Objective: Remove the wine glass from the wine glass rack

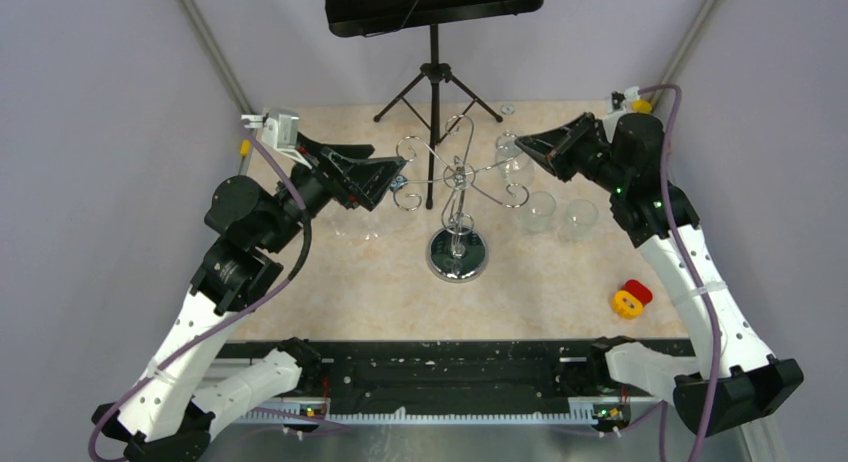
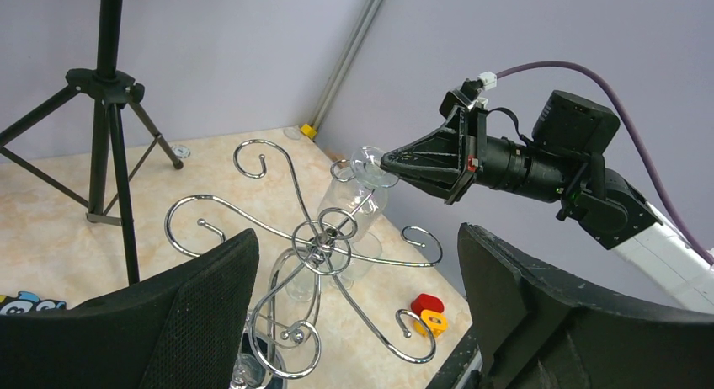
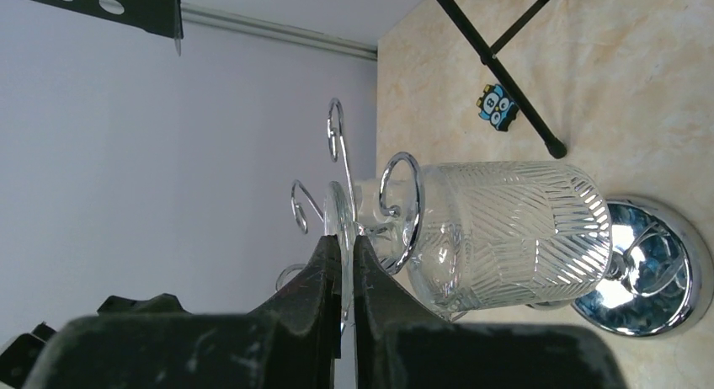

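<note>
The chrome wine glass rack [image 1: 457,174] stands mid-table on its round mirror base [image 1: 457,254]. A clear patterned wine glass [image 1: 513,162] hangs tilted at the rack's right arm, foot uppermost. My right gripper [image 1: 523,143] is shut on the thin foot disc of that glass [image 3: 505,237], and the right gripper [image 3: 341,247] pinches the disc edge-on. A curled hook [image 3: 401,205] loops round the stem. In the left wrist view the wine glass [image 2: 358,195] slants toward the rack's hub [image 2: 324,237]. My left gripper [image 1: 398,172] is open beside the rack's left arm, holding nothing.
A black tripod music stand [image 1: 433,82] stands behind the rack. Two more glasses [image 1: 538,210] [image 1: 580,220] stand upright on the table to the right. A red-and-yellow toy [image 1: 630,299] lies near the front right. A small owl sticker [image 3: 497,105] lies by the tripod's foot.
</note>
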`<control>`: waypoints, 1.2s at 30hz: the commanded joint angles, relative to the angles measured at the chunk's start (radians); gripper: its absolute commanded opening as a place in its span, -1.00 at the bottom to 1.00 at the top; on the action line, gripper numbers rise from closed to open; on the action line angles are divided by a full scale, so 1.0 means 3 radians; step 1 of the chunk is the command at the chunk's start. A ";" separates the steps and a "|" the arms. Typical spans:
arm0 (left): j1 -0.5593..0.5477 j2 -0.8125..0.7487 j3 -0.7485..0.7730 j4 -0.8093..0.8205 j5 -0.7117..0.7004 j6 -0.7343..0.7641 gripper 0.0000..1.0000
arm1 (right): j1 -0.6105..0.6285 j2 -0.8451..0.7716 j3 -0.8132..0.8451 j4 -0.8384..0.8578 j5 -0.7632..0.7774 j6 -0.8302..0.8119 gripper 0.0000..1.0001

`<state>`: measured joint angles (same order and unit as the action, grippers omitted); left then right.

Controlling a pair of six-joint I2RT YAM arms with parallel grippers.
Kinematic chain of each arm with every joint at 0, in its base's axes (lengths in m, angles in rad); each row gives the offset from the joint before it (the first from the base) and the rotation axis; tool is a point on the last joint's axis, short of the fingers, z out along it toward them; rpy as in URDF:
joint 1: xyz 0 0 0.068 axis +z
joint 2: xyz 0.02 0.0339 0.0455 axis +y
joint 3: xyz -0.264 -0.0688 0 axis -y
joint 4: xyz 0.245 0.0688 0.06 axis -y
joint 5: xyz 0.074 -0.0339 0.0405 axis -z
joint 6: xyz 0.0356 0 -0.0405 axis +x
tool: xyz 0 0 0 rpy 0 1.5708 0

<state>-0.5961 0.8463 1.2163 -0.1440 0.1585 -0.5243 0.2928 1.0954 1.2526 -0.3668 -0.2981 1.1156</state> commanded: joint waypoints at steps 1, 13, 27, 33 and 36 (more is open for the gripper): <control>0.0009 -0.0025 0.0013 0.0023 -0.0039 -0.0004 0.81 | 0.0074 -0.0141 0.0023 0.0518 -0.0246 0.0118 -1.00; 0.0010 -0.0006 0.0011 -0.0005 -0.0046 -0.0011 0.81 | 0.0248 0.0157 0.0091 0.0739 -0.0254 0.0015 -1.00; 0.0009 -0.0077 -0.0008 -0.0046 -0.0097 0.0009 0.81 | 0.0347 0.0376 0.0041 0.1381 0.0208 -0.0040 -1.00; 0.0011 -0.0083 -0.0006 -0.0057 -0.0089 0.0007 0.82 | 0.0352 0.0256 -0.0005 0.1524 0.0520 -0.0208 -1.00; 0.0009 -0.0073 -0.0007 -0.0047 -0.0063 -0.0008 0.82 | 0.0351 0.0198 -0.0038 0.1593 0.0625 -0.0310 -1.00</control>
<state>-0.5961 0.8333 1.2163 -0.1871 0.1371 -0.5251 0.3901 1.2263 1.2236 -0.0681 -0.1795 1.0718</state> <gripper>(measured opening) 0.910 0.027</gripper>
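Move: The wine glass hangs upside down, its foot already pinched by the right fingers and its body about 9 cm below them. Its stem is at the rack's hook, about 1 cm ahead, 1 cm left and 3 cm below that hand. The rack's hub is about 10 cm left and 5 cm back, the far hook 10 cm left and 4 cm ahead, the near hook straight back 8 cm. From the left hand, the glass's hook is some 8 cm ahead, 21 cm right and 11 cm lower. The wine glass, its foot kept pinched in the closed right fingers, is worked out past the rack's hook: first left about 5 cm, easing back slightly and then dipping about 2 cm as the hand turns forward. The hand carries on forward, away from the hub, rises nearly 3 cm from the dip and drifts a little right, its fingers tipping up about 10 degrees. ##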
